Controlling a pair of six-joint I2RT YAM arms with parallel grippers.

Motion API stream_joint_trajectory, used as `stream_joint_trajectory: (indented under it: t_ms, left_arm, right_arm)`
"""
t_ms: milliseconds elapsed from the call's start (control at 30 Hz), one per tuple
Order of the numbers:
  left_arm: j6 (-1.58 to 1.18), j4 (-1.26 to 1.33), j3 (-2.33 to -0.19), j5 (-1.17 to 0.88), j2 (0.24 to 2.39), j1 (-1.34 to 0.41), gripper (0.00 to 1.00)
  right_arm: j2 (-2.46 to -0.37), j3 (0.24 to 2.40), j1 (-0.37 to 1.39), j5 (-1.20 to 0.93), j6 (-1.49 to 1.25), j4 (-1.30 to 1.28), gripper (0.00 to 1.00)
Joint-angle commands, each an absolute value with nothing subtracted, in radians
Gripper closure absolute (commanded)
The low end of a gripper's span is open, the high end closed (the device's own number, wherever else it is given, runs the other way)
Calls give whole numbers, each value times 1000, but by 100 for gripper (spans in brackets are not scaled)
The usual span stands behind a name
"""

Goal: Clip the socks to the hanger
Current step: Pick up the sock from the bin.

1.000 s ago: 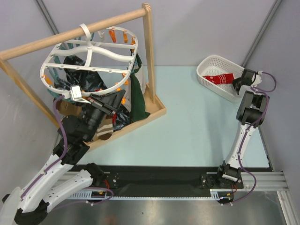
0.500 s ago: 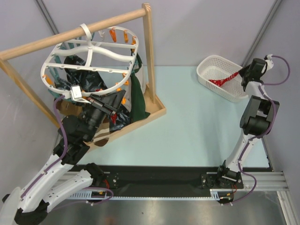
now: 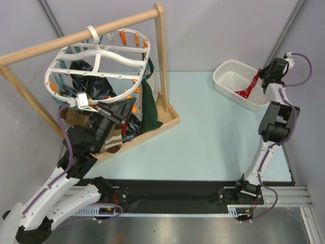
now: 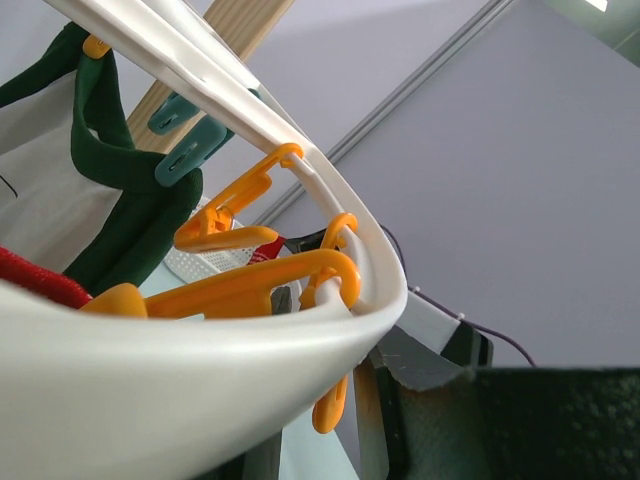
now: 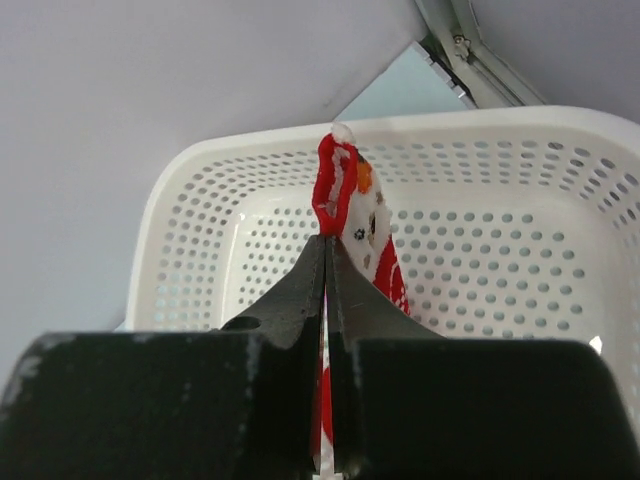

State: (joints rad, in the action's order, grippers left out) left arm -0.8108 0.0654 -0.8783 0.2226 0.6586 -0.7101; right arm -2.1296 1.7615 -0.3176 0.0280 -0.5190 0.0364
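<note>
The white oval hanger [image 3: 96, 56] hangs by its hook from a wooden rack. Dark patterned socks [image 3: 86, 86], a dark green one [image 3: 148, 109] and a brown striped one [image 3: 114, 140] dangle under it. My left gripper [image 3: 122, 108] sits at the hanger's near right rim. In the left wrist view that rim [image 4: 200, 370] runs between the fingers of the left gripper [image 4: 318, 430], beside orange clips [image 4: 250, 285]. My right gripper [image 3: 263, 76] is shut on a red sock [image 3: 250, 87], whose lower end hangs into the white basket [image 3: 228, 76]. The right wrist view shows the right gripper [image 5: 327, 240] pinching the red sock [image 5: 340, 190].
The wooden pole rack [image 3: 162, 56] stands on a wooden base tray [image 3: 170, 121] at the back left. Teal clips [image 4: 185, 150] hang along the hanger rim. The perforated basket [image 5: 250, 150] sits at the table's far right, by the grey wall.
The right gripper has risen out of the basket, pulling the red sock up with it. The left arm and the hanger have not moved.
</note>
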Motion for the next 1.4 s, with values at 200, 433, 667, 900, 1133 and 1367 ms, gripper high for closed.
stream_joint_trajectory:
  t_ms: [200, 433, 667, 900, 1133, 1367]
  left_arm:
    - [-838, -24, -873, 163, 686, -707, 100]
    - [-830, -14, -870, 163, 689, -709, 100]
    - [-827, -9, -865, 156, 689, -707, 100]
    - [-831, -5, -867, 149, 701, -707, 100]
    - [-827, -6, -864, 155, 696, -707, 100]
    - [-833, -5, -857, 149, 690, -707, 100]
  right_arm:
    - [-2339, 1881, -324, 101, -492, 32, 100]
    - [-2372, 1867, -341, 104, -489, 40, 89]
    - [-2362, 1862, -353, 71, -362, 57, 60]
    - [-2393, 1870, -362, -46, -331, 107, 53]
    - [-2376, 1796, -364, -123, -360, 218, 53]
    - [-2427, 1859, -368, -103, -347, 169, 51]
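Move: Pinched by its cuff in the right hand, the red sock hangs into the bin, its middle about 2 cm nearer the base, 3 cm to the left and 8 cm below the fingers. The bin's middle lies some 6 cm to the hand's left, 1 cm ahead and 15 cm below; its right wall is about 5 cm to the right, 1 cm back and 9 cm below. From the left hand, the sock is roughly 36 cm ahead, 57 cm to the right and 32 cm lower. Lowering the sock about 13 cm into the bin, the right hand tips some 10 degrees further down, then spreads its shut fingers to nearly half open and lets go of the sock. Drifting a little to the right first, the open hand then eases about 2 cm forward and left just above the sock, turning some 10 degrees counter-clockwise. ##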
